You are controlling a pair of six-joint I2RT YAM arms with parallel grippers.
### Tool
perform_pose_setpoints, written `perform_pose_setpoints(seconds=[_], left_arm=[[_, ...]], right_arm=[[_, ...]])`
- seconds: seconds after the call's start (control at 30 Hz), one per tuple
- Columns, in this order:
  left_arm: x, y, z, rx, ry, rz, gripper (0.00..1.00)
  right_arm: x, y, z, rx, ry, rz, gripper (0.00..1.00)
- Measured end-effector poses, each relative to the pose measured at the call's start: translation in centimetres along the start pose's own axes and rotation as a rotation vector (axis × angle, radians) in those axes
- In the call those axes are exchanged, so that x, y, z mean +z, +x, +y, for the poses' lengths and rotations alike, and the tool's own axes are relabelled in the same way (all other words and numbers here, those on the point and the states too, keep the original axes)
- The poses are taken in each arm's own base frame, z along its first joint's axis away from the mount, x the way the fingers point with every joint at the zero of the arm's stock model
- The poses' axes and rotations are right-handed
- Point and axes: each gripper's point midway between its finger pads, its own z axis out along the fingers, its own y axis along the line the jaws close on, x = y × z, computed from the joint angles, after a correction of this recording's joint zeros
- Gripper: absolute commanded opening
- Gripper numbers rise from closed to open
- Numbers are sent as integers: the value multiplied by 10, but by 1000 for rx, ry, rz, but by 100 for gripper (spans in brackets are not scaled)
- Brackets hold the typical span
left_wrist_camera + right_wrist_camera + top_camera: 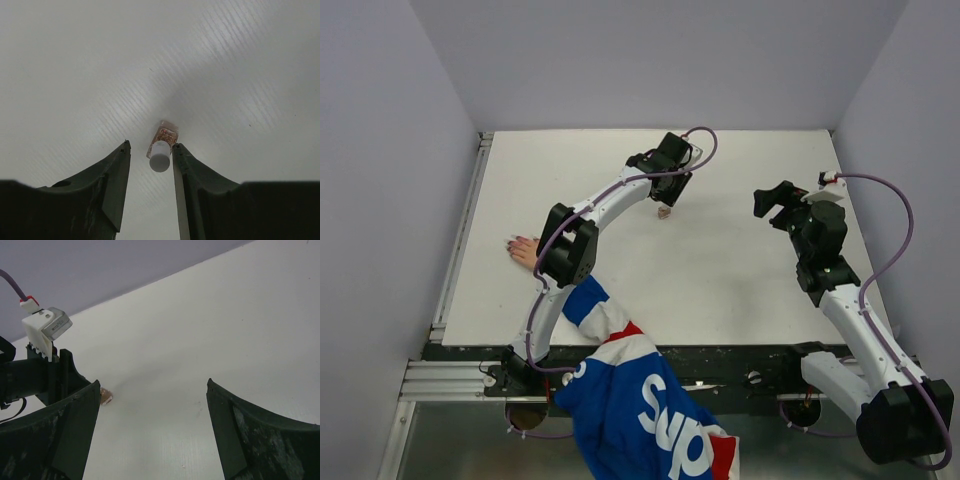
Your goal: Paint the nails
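Observation:
A bare hand (525, 252) lies flat at the table's left, and its pinkish-red nails (510, 242) point left. Its blue, white and red sleeve (630, 385) runs off the near edge. A small polish bottle (664, 212) with a pale cap stands in the far middle. My left gripper (671, 198) hangs right over it. In the left wrist view the bottle (161, 147) sits between the fingers of the left gripper (151, 145), close against the right finger with a gap on the left. My right gripper (768, 208) stands wide open and empty at the right.
Grey walls enclose the white table (720, 290) on three sides. The left forearm (568, 250) passes just over the hand. In the right wrist view the right gripper (153, 382) frames bare table, with the bottle (106, 396) and the left arm's white wrist camera (46, 330) to its left.

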Motion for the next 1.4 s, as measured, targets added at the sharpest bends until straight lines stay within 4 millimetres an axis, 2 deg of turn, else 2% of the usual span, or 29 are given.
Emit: perform_pose_setpoints(seconds=[0.47, 0.7, 0.97, 1.07, 1.13, 1.27, 1.37, 1.4], left_arm=[[5, 9, 0, 1, 0, 30, 37], [4, 11, 0, 2, -1, 37, 0], [-1, 16, -1, -9, 2, 41, 0], [-20, 24, -2, -52, 27, 57, 0], [-42, 21, -7, -109, 85, 35, 0], [-104, 11, -3, -247, 207, -53, 0], [-159, 7, 9, -357, 314, -178, 0], [-167, 9, 11, -376, 334, -197, 0]], right_arm=[[0, 0, 0, 7, -1, 0, 93], [0, 2, 0, 7, 0, 1, 93], [0, 4, 3, 5, -19, 10, 93], [-1, 6, 16, -8, -97, 27, 93], [-3, 9, 29, -15, -176, 39, 93], [-5, 26, 60, -26, -372, 110, 93], [-11, 40, 85, -16, -540, 179, 91], [-15, 44, 92, -13, -591, 201, 91]])
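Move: The nail polish bottle stands upright almost right under the left hand, its middle about 2 cm below and 1 cm to the left, its white cap already between the half-open fingers. The fake hand lies some 33 cm to the left and 10 cm back, and its blue-and-white sleeve about 19 cm left and 21 cm back. From the right hand the bottle is roughly 25 cm left, 11 cm ahead and 16 cm below. The left fingers close on the white cap while the hand settles about 1 cm, pinch it, then lift the bottle some 14 cm, swinging back and left as well while the fingertips tilt out to the right by about 30 degrees. Late on, the right hand, wide open and empty, swings left towards the bottle, turning counter-clockwise. ##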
